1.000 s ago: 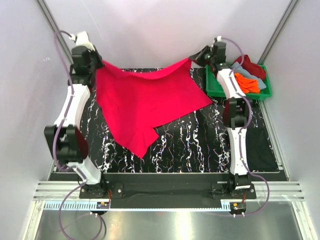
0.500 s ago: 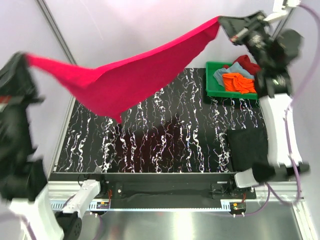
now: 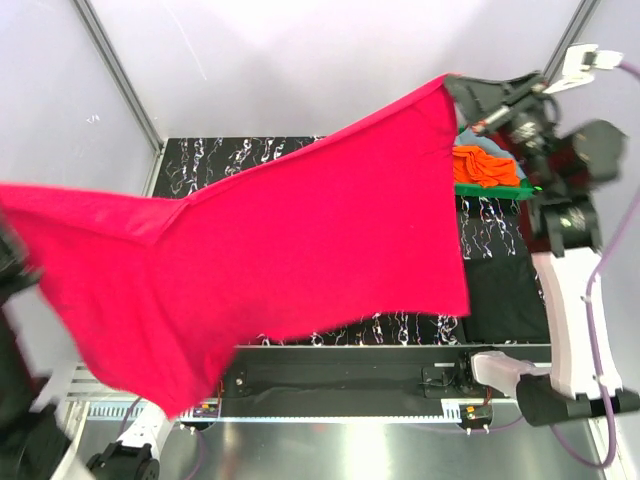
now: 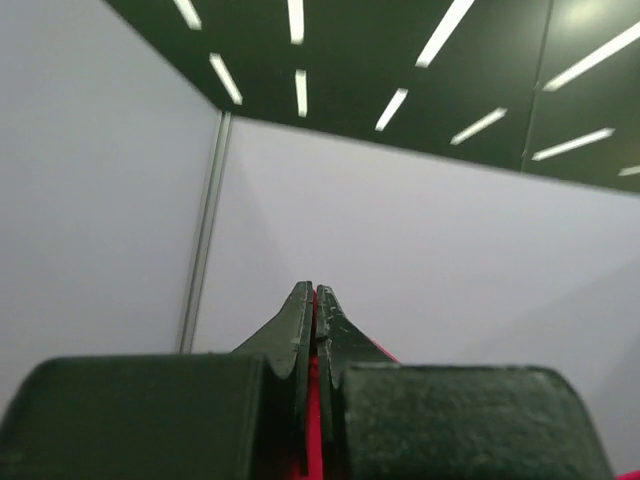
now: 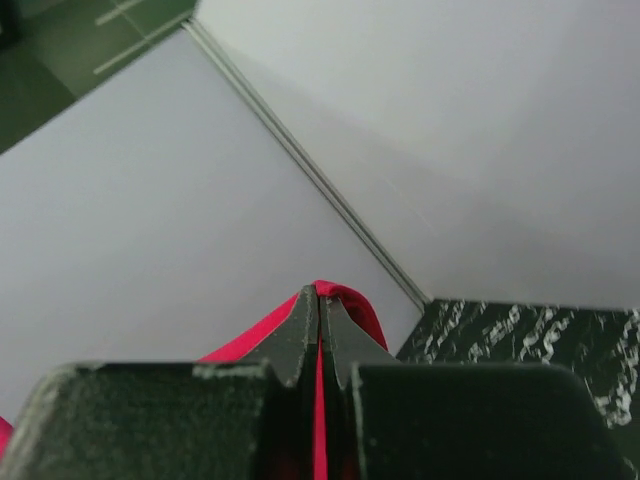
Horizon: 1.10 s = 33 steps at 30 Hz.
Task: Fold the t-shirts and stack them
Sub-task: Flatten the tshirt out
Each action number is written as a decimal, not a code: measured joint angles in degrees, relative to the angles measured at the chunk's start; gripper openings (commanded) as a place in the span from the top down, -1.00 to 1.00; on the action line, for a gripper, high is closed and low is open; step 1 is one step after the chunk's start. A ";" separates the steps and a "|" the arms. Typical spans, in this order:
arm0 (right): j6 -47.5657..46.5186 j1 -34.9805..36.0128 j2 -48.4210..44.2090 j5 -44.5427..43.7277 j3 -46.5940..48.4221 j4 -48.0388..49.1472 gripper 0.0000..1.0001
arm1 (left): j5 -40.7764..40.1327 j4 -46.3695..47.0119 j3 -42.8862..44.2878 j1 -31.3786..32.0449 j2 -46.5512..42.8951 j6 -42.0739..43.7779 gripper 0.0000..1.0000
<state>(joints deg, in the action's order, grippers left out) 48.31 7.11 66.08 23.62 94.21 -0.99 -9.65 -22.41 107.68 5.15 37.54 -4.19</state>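
Observation:
The bright pinkish-red t-shirt (image 3: 280, 260) hangs stretched in the air high above the table, spread wide across the top view. My right gripper (image 3: 456, 88) is shut on its upper right corner, and red cloth (image 5: 352, 300) folds over the closed tips (image 5: 319, 292). At the far left, my left gripper (image 4: 314, 292) is shut on the other corner, with a red strip (image 4: 313, 440) between its fingers. In the top view that gripper's fingers are out of sight, beyond the frame's left edge. An orange t-shirt (image 3: 485, 165) lies in the green crate.
The green crate (image 3: 500, 190) stands at the back right, partly behind the right arm. A dark folded cloth (image 3: 505, 295) lies on the black marbled table (image 3: 230, 160) at the right. The raised t-shirt hides most of the tabletop. Grey walls enclose the cell.
Both arms have swung up and toward the camera with the pinkish-red t-shirt. It has gone from draped on the table to held taut in the air, spread out.

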 measured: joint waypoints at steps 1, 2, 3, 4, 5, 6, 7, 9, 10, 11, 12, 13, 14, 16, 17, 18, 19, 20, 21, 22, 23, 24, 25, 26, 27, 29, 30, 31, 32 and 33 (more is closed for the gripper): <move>0.22 0.02 0.90 0.00 -1.44 0.17 1.00 | -0.79 -0.24 -2.67 0.35 0.33 0.46 1.00; 0.39 0.02 2.08 -0.02 -2.89 0.35 1.00 | -1.40 0.02 -5.95 0.63 0.70 0.90 1.00; 0.52 0.02 3.41 -0.09 -4.17 0.44 1.00 | -1.90 -0.07 -8.20 0.68 1.18 1.29 1.00; 0.55 0.02 5.53 -0.13 -5.29 0.81 1.00 | -2.69 0.57 -12.61 0.70 2.51 2.27 1.00; 0.55 0.04 7.45 -0.17 -6.03 0.85 1.00 | -3.13 0.98 -15.43 0.70 3.50 2.84 1.00; 0.46 0.20 10.16 -0.22 -7.15 1.25 1.00 | -3.98 2.08 -19.26 0.70 5.07 3.67 1.00; 0.33 0.24 12.50 -0.37 -8.11 1.75 1.00 | -4.57 2.73 -22.14 0.70 6.49 4.31 1.00; -0.11 0.37 17.86 -0.48 -10.03 3.13 1.00 | -6.05 6.01 -29.79 0.68 9.84 5.77 1.00; -0.35 0.42 20.11 -0.52 -10.64 3.93 1.00 | -6.64 7.56 -33.66 0.52 11.96 6.47 1.00; -0.70 0.59 23.41 -0.52 -11.26 5.31 1.00 | -7.04 9.42 -37.29 0.35 14.16 7.04 1.00; -1.01 0.68 25.92 -0.48 -11.54 6.43 1.00 | -7.32 10.84 -40.72 0.09 16.87 7.41 1.00; -1.33 0.79 29.51 -0.39 -11.50 7.89 1.00 | -7.50 12.09 -43.12 -0.22 19.02 7.56 1.00; -1.77 0.87 32.96 -0.28 -11.02 9.35 1.00 | -7.61 13.29 -45.53 -0.61 22.18 7.63 1.00; -2.34 1.05 40.96 -0.09 -9.11 11.56 1.00 | -7.78 16.00 -48.30 -1.25 28.79 7.63 1.00; -2.54 1.05 44.33 -0.13 -8.04 12.33 1.00 | -7.82 17.38 -48.78 -1.49 31.80 7.58 1.00; -2.69 1.14 48.46 0.09 -6.40 12.50 1.00 | -7.93 19.50 -49.00 -1.75 35.85 7.56 1.00; -2.93 1.14 52.89 0.26 -3.96 12.70 1.00 | -8.00 21.09 -48.98 -1.95 39.32 7.41 1.00; -3.21 1.14 58.51 0.55 -0.57 12.63 1.00 | -8.02 23.10 -48.50 -2.21 43.80 7.15 1.00; -3.34 1.14 60.41 0.66 0.50 12.61 1.00 | -8.00 24.09 -48.13 -2.38 46.58 7.04 1.00; -3.58 1.16 63.58 1.05 2.67 11.85 1.00 | -7.91 24.59 -47.23 -2.69 50.42 6.88 1.00; -3.91 1.16 65.94 1.18 4.66 11.41 1.00 | -7.93 24.90 -46.18 -3.02 53.96 6.71 1.00; -4.31 1.16 68.28 1.36 6.80 11.02 1.00 | -7.91 25.05 -44.89 -3.32 56.83 6.54 1.00; -4.66 1.16 69.94 1.40 8.74 10.43 1.00 | -7.93 24.79 -43.15 -3.67 59.76 6.21 1.00; -5.09 1.16 71.47 1.40 10.75 9.75 1.00 | -7.96 24.65 -41.38 -4.04 62.20 5.75 1.00; -5.55 1.16 72.41 1.40 12.39 9.25 1.00 | -7.89 24.65 -39.80 -4.33 63.98 5.27 1.00; -6.56 1.16 72.96 1.29 14.38 8.39 1.00 | -7.69 24.61 -37.42 -4.63 65.96 4.26 1.00; -7.10 1.16 72.96 1.07 15.08 8.33 1.00 | -7.69 24.55 -36.24 -4.81 66.53 3.58 1.00; -7.65 1.16 72.96 0.81 15.74 8.48 1.00 | -7.82 24.20 -35.28 -4.90 66.66 2.78 1.00; -8.17 1.16 72.96 0.31 16.24 8.72 1.00 | -8.41 23.80 -34.34 -4.94 66.69 1.99 1.00; -8.57 1.16 72.96 -0.26 16.46 8.83 1.00 | -9.73 23.52 -33.46 -4.94 66.58 0.90 1.00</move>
<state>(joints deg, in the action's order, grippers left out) 39.75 8.27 139.04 23.35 110.67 7.84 -19.38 1.10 74.22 0.21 104.12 -3.29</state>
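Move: Each closed gripper holds one end of the red t-shirt's edge high above the table. The far part of the tabletop where that edge is taken lies some 48 cm ahead of the left hand and 67 below. From the right hand it is about 35 cm ahead, 5 left and 60 below. The green bin stands roughly 33 cm ahead of the right hand and 26 right; the dark mat is about 10 back and 24 right. Still pinching the t-shirt's two held ends, both hands sweep it down and forward together towards the far part of the tabletop, easing up by a couple of centimetres at the end. The left drops about 55 cm while reaching some 48 forward, the right about 50 and 35; the fingertips tip down, the left's most, by nearly 80 degrees. ##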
